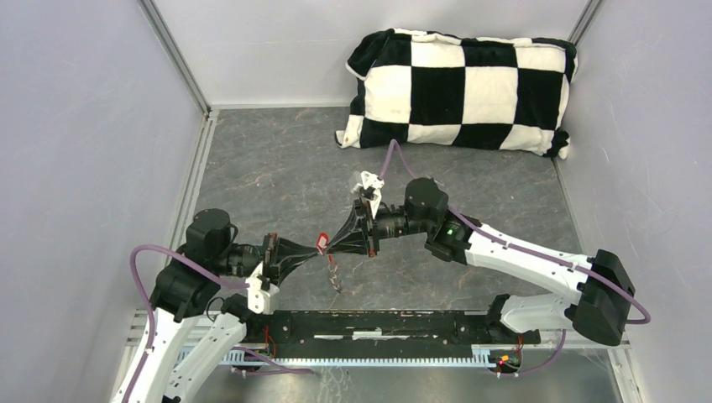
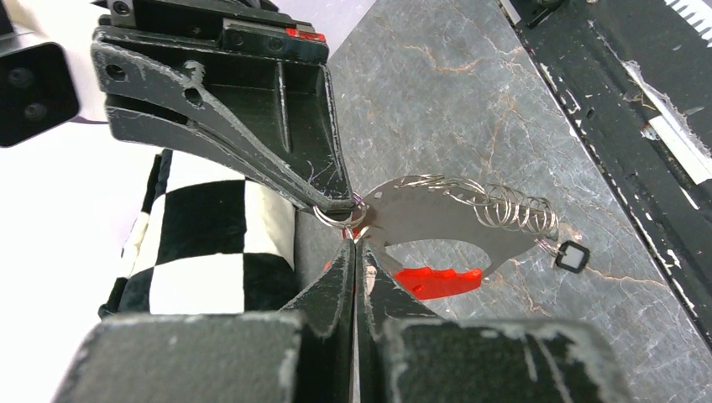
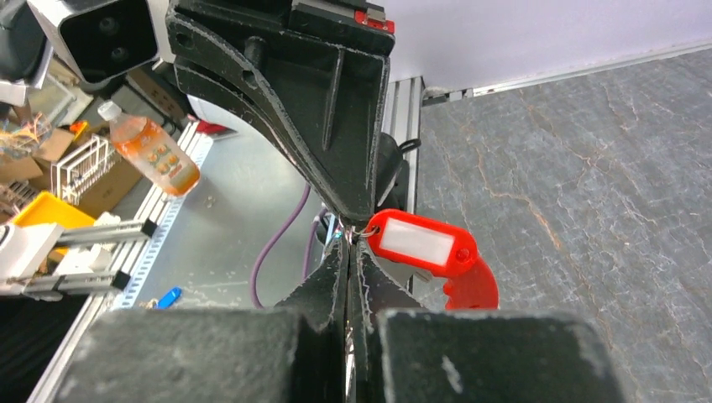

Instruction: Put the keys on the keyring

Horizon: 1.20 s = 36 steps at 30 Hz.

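The keyring is held in the air between both grippers over the middle of the table. Its red fob (image 3: 424, 243) has a white label window and shows in the top view as a red tag (image 1: 321, 242). My left gripper (image 2: 354, 238) is shut on a thin silver ring (image 2: 340, 217), and my right gripper (image 3: 353, 241) is shut on the same ring from the opposite side. A chain of silver rings (image 2: 514, 211) hangs off it and ends in a small black square loop (image 2: 573, 256). A flat grey metal piece with a red grip (image 2: 437, 281) dangles there too.
A black-and-white checkered pillow (image 1: 460, 91) lies at the back right. A black rail (image 1: 378, 326) runs along the near edge between the arm bases. Grey walls close in the left, right and back sides.
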{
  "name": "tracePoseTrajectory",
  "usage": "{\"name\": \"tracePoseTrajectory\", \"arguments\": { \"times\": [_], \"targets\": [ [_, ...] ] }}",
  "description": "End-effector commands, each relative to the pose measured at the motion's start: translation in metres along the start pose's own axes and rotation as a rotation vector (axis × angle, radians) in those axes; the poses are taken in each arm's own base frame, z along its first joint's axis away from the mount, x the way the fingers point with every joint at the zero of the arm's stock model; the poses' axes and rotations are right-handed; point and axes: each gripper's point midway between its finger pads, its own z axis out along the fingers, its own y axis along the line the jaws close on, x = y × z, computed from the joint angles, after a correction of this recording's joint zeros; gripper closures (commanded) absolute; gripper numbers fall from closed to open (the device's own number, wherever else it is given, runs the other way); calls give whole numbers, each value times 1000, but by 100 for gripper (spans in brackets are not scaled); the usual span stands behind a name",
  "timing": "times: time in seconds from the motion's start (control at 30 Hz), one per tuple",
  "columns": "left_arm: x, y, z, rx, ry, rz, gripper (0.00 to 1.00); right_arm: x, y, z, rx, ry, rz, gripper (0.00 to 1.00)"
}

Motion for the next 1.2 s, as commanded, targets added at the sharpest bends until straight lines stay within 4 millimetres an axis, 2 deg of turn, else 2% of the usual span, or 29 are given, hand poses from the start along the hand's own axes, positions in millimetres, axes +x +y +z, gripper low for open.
{"name": "tracePoseTrajectory", "arguments": {
  "times": [0.0, 0.17, 0.23, 0.37, 0.43, 0.5, 0.73, 0.83, 0.93, 1.03, 1.17],
  "targets": [
    [-5, -6, 1, 16, -31, 22, 98, -64, 9, -11, 24, -294, -54, 100],
    [-6, -5, 1, 15, -32, 28, 97, -65, 10, -16, 33, -376, -30, 100],
    [-7, -4, 1, 13, -32, 26, 85, -66, 10, -16, 38, -394, -29, 100],
    [-12, 1, -1, 4, -30, -8, 81, -64, 10, -18, 45, -414, -39, 100],
    [-14, 5, -3, -2, -23, -56, 72, -61, 8, -19, 63, -408, -59, 99],
    [-15, 9, -4, -11, -12, -109, 68, -57, 4, -20, 84, -390, -87, 100],
    [-23, 51, -11, -225, -17, -299, 50, -42, -2, -21, 125, -281, -186, 100],
    [-29, 57, -9, -251, -68, -384, 48, -41, -1, -19, 110, -234, -221, 100],
    [-26, 57, -2, -227, -90, -505, 49, -40, -2, -15, 104, -172, -249, 100],
    [-22, 48, 5, -166, -102, -611, 50, -45, -1, -15, 106, -163, -271, 99],
    [-17, 35, 9, -109, -92, -663, 52, -47, 0, -14, 99, -161, -279, 99]
  ]
}}
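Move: The ring both grippers are pinching is right at the left hand's fingertips, about 1 cm to their right. For the right hand it is directly between its pads. The red tag stands out some 2 cm ahead of the left fingertips, about level with them. The red-handled metal plate hangs roughly 7 cm below the ring and about 1 cm back. The black square key dangles some 13 cm below it and 3 cm back. Open the left gripper to about half, letting go of the ring, then lift it roughly 5 cm and ease it 2 cm forward, rolling the wrist some 30 degrees so its forward side tips down, with the parted fingers facing the ring. Keep the right gripper shut on the ring; raise it 3 cm, dip, and rise again to finish about 2 cm up and 2 cm forward, turned a little clockwise. ##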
